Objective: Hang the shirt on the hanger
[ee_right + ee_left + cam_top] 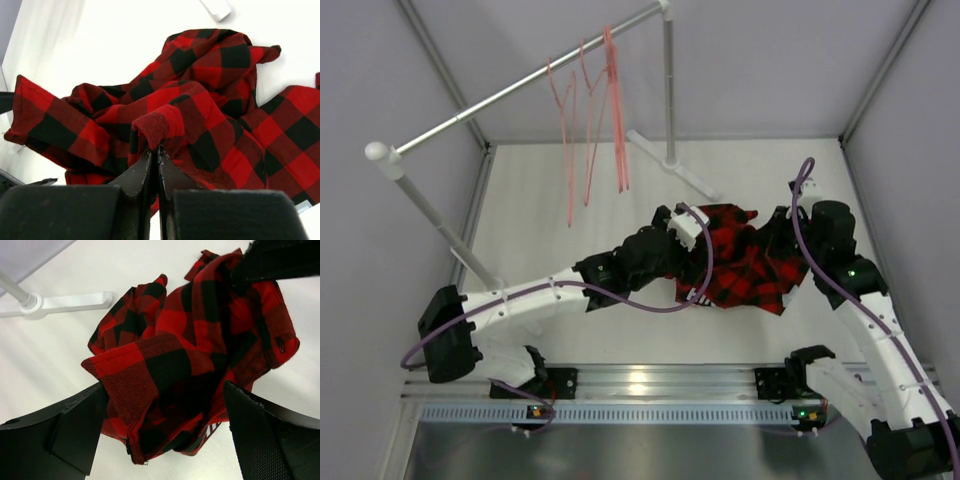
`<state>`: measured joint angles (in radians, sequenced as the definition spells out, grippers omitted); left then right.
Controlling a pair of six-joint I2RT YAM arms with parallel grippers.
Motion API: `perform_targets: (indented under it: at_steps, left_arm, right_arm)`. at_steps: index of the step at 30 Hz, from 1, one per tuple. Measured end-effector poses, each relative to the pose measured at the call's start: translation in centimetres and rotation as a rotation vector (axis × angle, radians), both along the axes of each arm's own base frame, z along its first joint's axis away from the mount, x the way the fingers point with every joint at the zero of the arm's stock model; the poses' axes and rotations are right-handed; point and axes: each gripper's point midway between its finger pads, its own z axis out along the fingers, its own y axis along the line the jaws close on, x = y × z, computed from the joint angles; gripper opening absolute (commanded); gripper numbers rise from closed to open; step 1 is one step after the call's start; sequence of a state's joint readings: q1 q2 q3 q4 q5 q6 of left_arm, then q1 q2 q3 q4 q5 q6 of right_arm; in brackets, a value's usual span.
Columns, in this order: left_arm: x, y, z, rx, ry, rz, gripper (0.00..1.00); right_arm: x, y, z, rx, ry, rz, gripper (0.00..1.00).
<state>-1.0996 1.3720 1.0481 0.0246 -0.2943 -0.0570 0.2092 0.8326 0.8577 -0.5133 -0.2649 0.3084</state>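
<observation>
The red-and-black plaid shirt (750,265) lies crumpled on the white table between both arms. My left gripper (698,240) is open over its left edge; in the left wrist view (164,390) its fingers stand wide apart with a folded flap of shirt (185,340) hanging between them. My right gripper (782,232) is shut on a raised fold of the shirt (200,100), pinched at the tips (156,147). Three thin pink wire hangers, among them the hanger (590,130), hang on the rail at the back, apart from both grippers.
A silver rail (520,85) on two posts crosses the back left. Its white foot (670,165) stands just behind the shirt and also shows in the left wrist view (65,302). Grey walls close in the table on three sides.
</observation>
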Motion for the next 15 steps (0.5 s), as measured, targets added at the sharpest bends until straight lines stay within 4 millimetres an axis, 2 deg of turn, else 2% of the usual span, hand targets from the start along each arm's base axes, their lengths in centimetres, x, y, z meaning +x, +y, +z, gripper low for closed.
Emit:
perform_targets:
  at_steps: [4,8,11,15]
  left_arm:
    - [-0.1,0.4,0.7,0.097,-0.041,-0.094,0.98]
    - [-0.3,0.6,3.1,0.134,-0.09,-0.168,0.98]
    - [-1.9,1.2,4.8,0.117,-0.111,-0.242,0.98]
    - [-4.5,1.9,8.1,0.037,-0.144,-0.342,0.98]
  right_arm:
    - [-0.4,0.3,0.0,-0.009,-0.006,0.039,0.0]
    - [-0.7,0.4,-0.3,-0.017,-0.006,0.059,0.0]
    - [-1.1,0.3,-1.3,-0.022,0.015,0.06,0.0]
    - [-1.5,0.1,-1.8,-0.027,0.031,0.051,0.0]
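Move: The bunched checked shirt, which the left hand has already let go, has its middle about 12 cm to that hand's right, roughly level with it and some 12 cm below. The rack foot stands about 20 cm ahead, 4 cm left and 14 cm lower; the bunched hangers hang some 13 cm ahead, 16 cm left and 18 cm higher. From the right hand, which still pinches one part of the shirt, its middle lies about 6 cm left, 3 cm back and 10 cm below. With its fingers already wide open and staying so, the left hand draws clear of the shirt's loose end, first rising nearly straight and then up, back and slightly left, about 8 cm higher and 5 cm nearer its base, while its pointing swings some 20 degrees clockwise. The right hand keeps its shut grip on the shirt and eases down and back by about 2 cm, scarcely turning. ##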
